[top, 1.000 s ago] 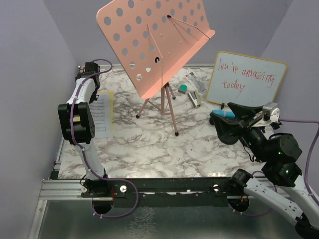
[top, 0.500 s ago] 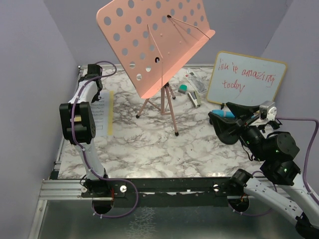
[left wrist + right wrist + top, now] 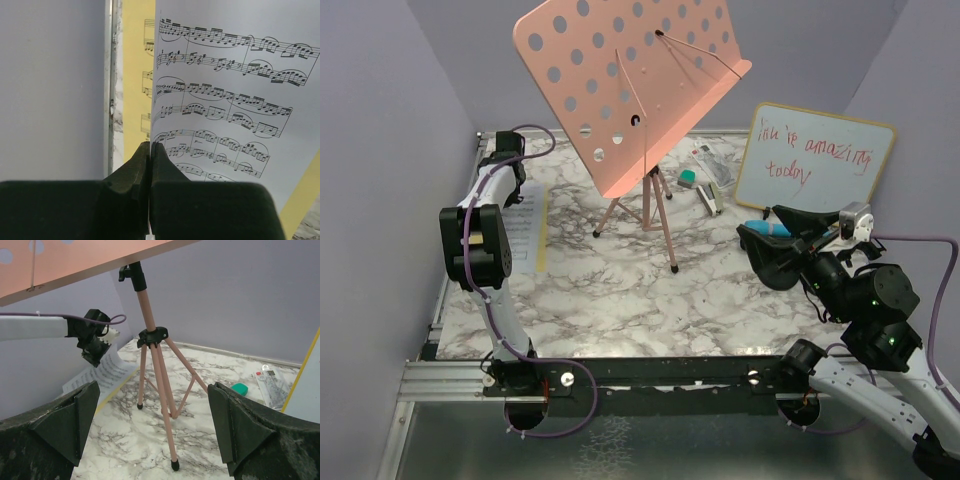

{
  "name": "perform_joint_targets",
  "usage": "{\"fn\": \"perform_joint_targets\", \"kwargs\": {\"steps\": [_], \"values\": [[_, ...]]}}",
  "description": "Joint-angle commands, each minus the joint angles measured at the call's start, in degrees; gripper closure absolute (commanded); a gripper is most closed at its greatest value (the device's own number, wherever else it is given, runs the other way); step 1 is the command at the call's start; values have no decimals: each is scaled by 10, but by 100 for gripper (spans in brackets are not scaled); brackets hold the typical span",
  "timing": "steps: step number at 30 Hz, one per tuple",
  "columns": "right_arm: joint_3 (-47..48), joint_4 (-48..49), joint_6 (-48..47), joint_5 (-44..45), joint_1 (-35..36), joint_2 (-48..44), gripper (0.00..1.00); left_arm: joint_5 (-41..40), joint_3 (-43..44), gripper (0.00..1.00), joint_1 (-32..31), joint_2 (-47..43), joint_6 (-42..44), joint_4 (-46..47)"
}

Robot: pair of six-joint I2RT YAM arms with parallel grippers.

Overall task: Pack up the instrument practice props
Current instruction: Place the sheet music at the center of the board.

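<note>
The pink perforated music rack (image 3: 630,85) stands on its tripod legs (image 3: 655,205) at the back middle; the legs also show in the right wrist view (image 3: 155,365). My left gripper (image 3: 506,150) at the far left back is shut on the edge of a printed sheet-music page (image 3: 225,95) and holds that end up; its jaws (image 3: 150,150) are pressed together on the paper. A yellow sheet-music page lies below. My right gripper (image 3: 782,240) is open wide and empty (image 3: 154,387), facing the tripod. A blue microphone (image 3: 767,228) lies by it. The black microphone and the poles are not discernible.
A wood-framed whiteboard (image 3: 815,160) leans at the back right. A stapler (image 3: 712,200), a green eraser (image 3: 687,179) and a clear packet (image 3: 715,165) lie behind the tripod. Purple walls close in on the left, the back and the right. The left wall is right beside the left gripper.
My left gripper has shifted slightly right and down with the page, and the page's end is still off the table. My right gripper has barely moved.
</note>
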Motion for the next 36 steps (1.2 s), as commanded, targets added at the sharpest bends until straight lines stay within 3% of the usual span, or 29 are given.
{"fn": "perform_joint_targets", "kwargs": {"steps": [1, 10, 19, 24, 28, 36], "values": [[-7, -2, -6, -13, -4, 2, 3, 58, -20, 97, 4, -20, 7, 22], [-8, -1, -6, -14, -4, 3, 3, 48, -18, 98, 15, -31, -3, 21], [-7, 0, -7, -16, -4, 6, 3, -27, -1, 97, 20, -12, -12, 9], [-7, -1, -8, -15, -4, 7, 3, -59, 4, 87, 21, -3, -11, 8], [-6, -2, -8, -16, -4, 11, 3, -73, 12, 69, 21, 7, -11, 8], [-4, -6, -8, -12, -4, 16, 3, -96, 15, 54, 22, 10, -20, 6]]}}
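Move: My left hand still pinches the left edge of the white sheet, some 6 cm above the table. The yellow sheet it is going onto has its middle about 9 cm to the right and 3 cm ahead. The table's left rail runs roughly 6 cm to the left, level with the hand, and the nearest foot of the pink stand is some 34 cm to the right and 3 cm back. From my right hand, the yellow sheet lies about 69 cm left, 28 cm ahead and 37 cm below. I dip my left hand about 1 cm with the pinched edge, easing slightly right, then swing back left towards the rail by about 3.5 cm, rising 2 cm off the low point. During that leftward drift I spread the fingers to roughly two-fifths open and let go of the white sheet's edge over the yellow sheet. ##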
